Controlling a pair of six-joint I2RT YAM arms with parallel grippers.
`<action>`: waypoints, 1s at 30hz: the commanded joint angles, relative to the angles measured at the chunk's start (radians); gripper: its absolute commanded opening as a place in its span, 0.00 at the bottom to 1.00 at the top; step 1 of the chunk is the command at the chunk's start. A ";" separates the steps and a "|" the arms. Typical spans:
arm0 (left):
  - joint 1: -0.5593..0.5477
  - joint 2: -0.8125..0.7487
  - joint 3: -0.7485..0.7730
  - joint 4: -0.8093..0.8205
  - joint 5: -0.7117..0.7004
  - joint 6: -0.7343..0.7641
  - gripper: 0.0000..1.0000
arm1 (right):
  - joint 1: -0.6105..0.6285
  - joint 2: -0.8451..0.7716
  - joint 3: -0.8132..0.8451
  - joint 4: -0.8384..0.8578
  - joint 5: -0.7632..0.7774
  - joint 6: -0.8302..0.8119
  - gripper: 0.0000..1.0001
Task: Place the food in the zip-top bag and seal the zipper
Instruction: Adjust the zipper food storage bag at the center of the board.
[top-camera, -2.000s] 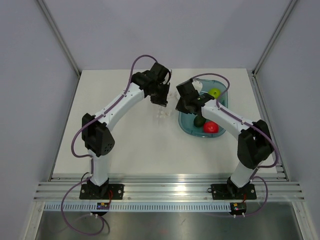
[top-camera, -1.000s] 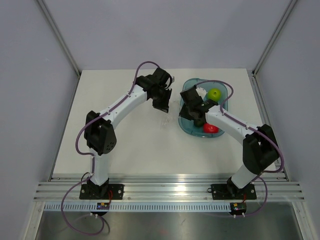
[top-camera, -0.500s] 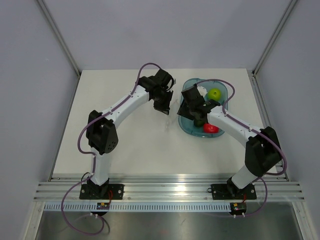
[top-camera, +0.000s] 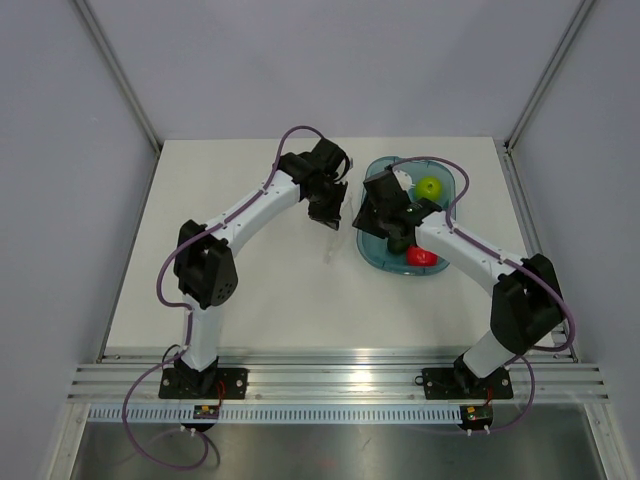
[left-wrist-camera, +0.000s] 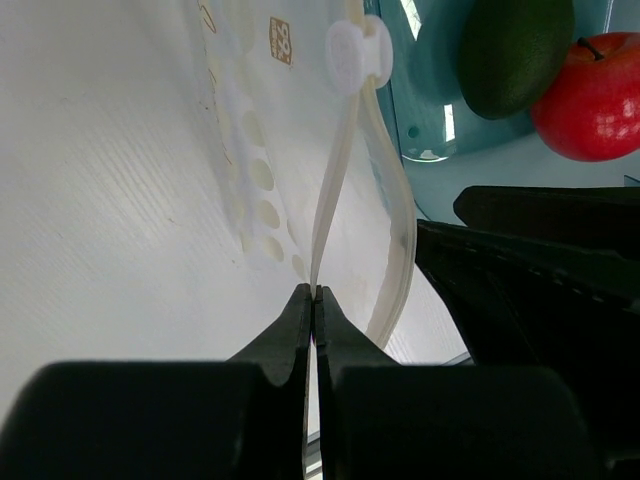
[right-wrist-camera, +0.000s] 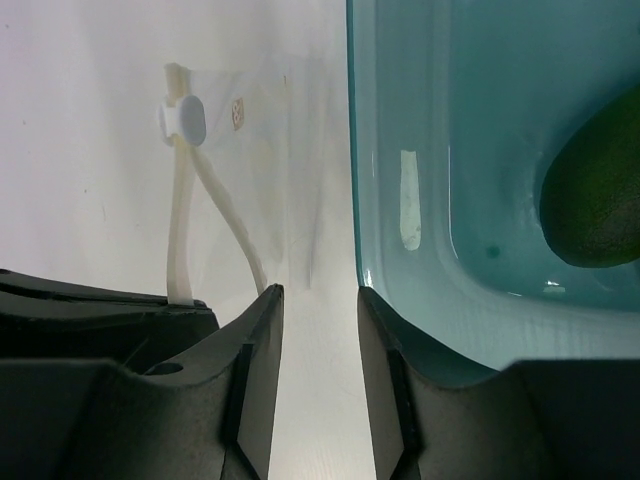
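My left gripper is shut on one lip of the zipper of the clear zip-top bag. The other lip bows away from it, so the mouth gapes. A white slider sits at the zipper's far end. The dark green food lies in the teal tray, beside a red apple. My right gripper is open with nothing between its jaws, standing over the table between the bag and the tray's rim. In the top view the two grippers are close together.
A lime-green apple lies at the back of the teal tray and the red apple at its front. The food is just right of my right fingers. Grey walls enclose the white table.
The right gripper's jaws have opened. Both wrists have stayed close together at the tray's left rim. The left gripper stays shut on the zipper lip.
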 joint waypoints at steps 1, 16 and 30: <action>-0.005 -0.002 0.043 0.006 -0.007 0.011 0.00 | -0.005 0.007 0.030 0.028 -0.019 -0.015 0.42; -0.005 -0.013 0.028 0.009 -0.017 0.015 0.00 | 0.021 -0.007 0.030 0.085 -0.023 -0.037 0.45; 0.076 -0.067 0.044 0.036 0.019 -0.008 0.00 | 0.030 0.018 -0.011 0.125 -0.068 -0.060 0.00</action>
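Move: The bag's free right-hand zipper rim hangs beside the open right gripper's left fingertip: about 2 cm left of the hand point, 1 cm ahead and 1 cm lower. The white slider is some 6 cm ahead and 5 cm left of the right hand. The bowl's middle lies about 6 cm ahead and 11 cm right, its avocado 9 cm right and 2 cm ahead, both some 8 cm below. From the left gripper the free rim is level, about 5 cm right. Ease the open right gripper about 2 cm left towards the bag's free rim, letting it rise about 1.5 cm, then dip it some 3 cm and slightly forward while shutting the fingers to pinch that rim. Keep the left gripper shut on the other rim, almost still, and only at the last shift it about 1.5 cm forward and left. ##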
